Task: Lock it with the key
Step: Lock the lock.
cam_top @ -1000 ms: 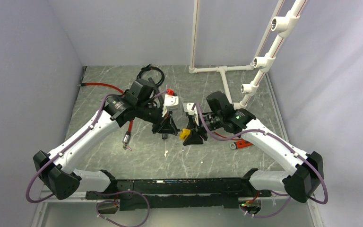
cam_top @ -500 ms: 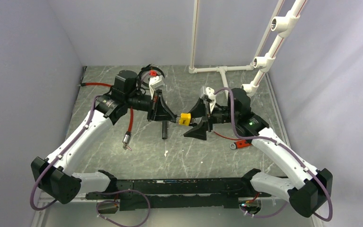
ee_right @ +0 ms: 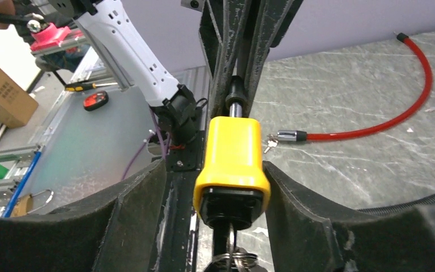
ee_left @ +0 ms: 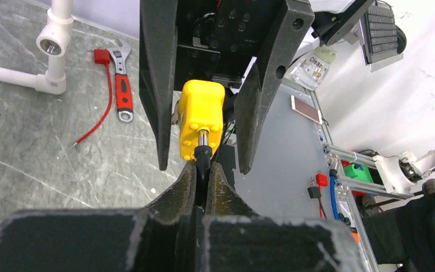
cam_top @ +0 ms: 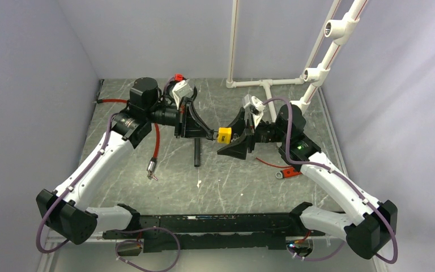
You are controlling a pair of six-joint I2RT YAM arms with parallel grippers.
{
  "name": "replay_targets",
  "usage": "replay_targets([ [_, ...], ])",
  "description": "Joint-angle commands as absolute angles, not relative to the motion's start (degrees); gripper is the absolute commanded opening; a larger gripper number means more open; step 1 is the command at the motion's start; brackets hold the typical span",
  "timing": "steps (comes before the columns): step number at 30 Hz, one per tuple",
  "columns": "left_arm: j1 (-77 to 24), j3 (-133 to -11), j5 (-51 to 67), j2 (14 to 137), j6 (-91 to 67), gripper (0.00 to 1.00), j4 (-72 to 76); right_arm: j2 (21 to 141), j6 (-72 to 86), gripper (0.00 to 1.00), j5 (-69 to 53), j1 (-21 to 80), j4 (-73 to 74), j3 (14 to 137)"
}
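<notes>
A yellow lock (cam_top: 224, 135) hangs above the table between the two arms. My left gripper (cam_top: 202, 132) is shut on the black pin end (ee_left: 203, 161) that enters the lock body (ee_left: 201, 119). From the other side my right gripper (cam_top: 237, 139) straddles the lock (ee_right: 232, 161) with its jaws open. Its right finger (ee_right: 294, 198) touches the lock's side, while a gap stands at the left finger (ee_right: 141, 198). The key (ee_right: 230, 241), with a ring, sits in the lock's black end, close to the right wrist camera. The red cable (cam_top: 156, 141) lies on the table.
A red-handled wrench (cam_top: 288, 171) with a thin red lead lies at the right, also in the left wrist view as the wrench (ee_left: 123, 93). A white pipe frame (cam_top: 266, 85) stands at the back. A black cable coil (cam_top: 179, 85) lies at the back left.
Both arms have swung back and up, and the lock now hangs level between them. My left gripper has closed on the pin end. My right gripper has widened around the lock.
</notes>
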State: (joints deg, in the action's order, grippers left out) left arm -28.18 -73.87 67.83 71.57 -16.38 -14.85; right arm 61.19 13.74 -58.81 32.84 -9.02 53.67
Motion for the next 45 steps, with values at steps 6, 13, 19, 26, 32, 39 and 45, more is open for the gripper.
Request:
replay_targets([
  [6, -27.9, -75.2, 68.3, 71.1, -23.8, 0.00, -3.8, 62.1, 15.1, 0.49, -60.6, 34.8, -13.2, 55.1],
  [13, -28.2, -75.5, 67.9, 70.8, -19.7, 0.00, -8.3, 62.9, 14.0, 0.50, -61.2, 34.8, -10.7, 56.4],
  [19, -29.0, -75.2, 67.5, 70.8, -18.5, 0.00, -9.5, 63.8, 14.2, 0.54, -61.5, 34.9, -10.8, 57.1],
  [26, -30.1, -75.4, 66.0, 71.2, -17.8, 0.00, -10.4, 64.4, 14.3, 0.49, -60.9, 35.0, -10.6, 57.5],
  [32, -30.8, -76.2, 65.5, 71.4, -14.7, 0.00, -13.2, 64.8, 14.7, 0.20, -61.0, 35.1, -10.0, 58.0],
  [39, -27.8, -83.3, 69.8, 72.5, 2.7, 0.27, -37.5, 63.7, 13.0, 0.00, -60.4, 34.9, -7.0, 57.8],
  [45, -27.7, -85.4, 66.5, 71.8, 10.3, 0.40, -45.2, 63.4, 13.4, 0.00, -60.9, 34.9, -8.0, 56.4],
])
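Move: The yellow lock body stands just off the right hand's point, about 1 cm to its left and at the same height, between its open fingers; the shackle is roughly 5 cm to its left. The left hand already pinches the shackle at its own point, with the lock body some 4 cm to its right. On the table, some 33 cm below, the red-handled wrench lies about 25 cm right of the right hand, level with it fore and aft. The right hand edges about 1 cm to the left along the lock body and sinks some 2 cm, its fingers narrowing, easing slightly wider, then closing fore and aft until they pinch the yellow body, while the left hand keeps the shackle shut in its fingers, rising about 1 cm and settling back. Once the right grip is on, the left fingers open to roughly a third, let go of the shackle and draw off about 2 cm to the left, the wrist turning some 5 degrees. ##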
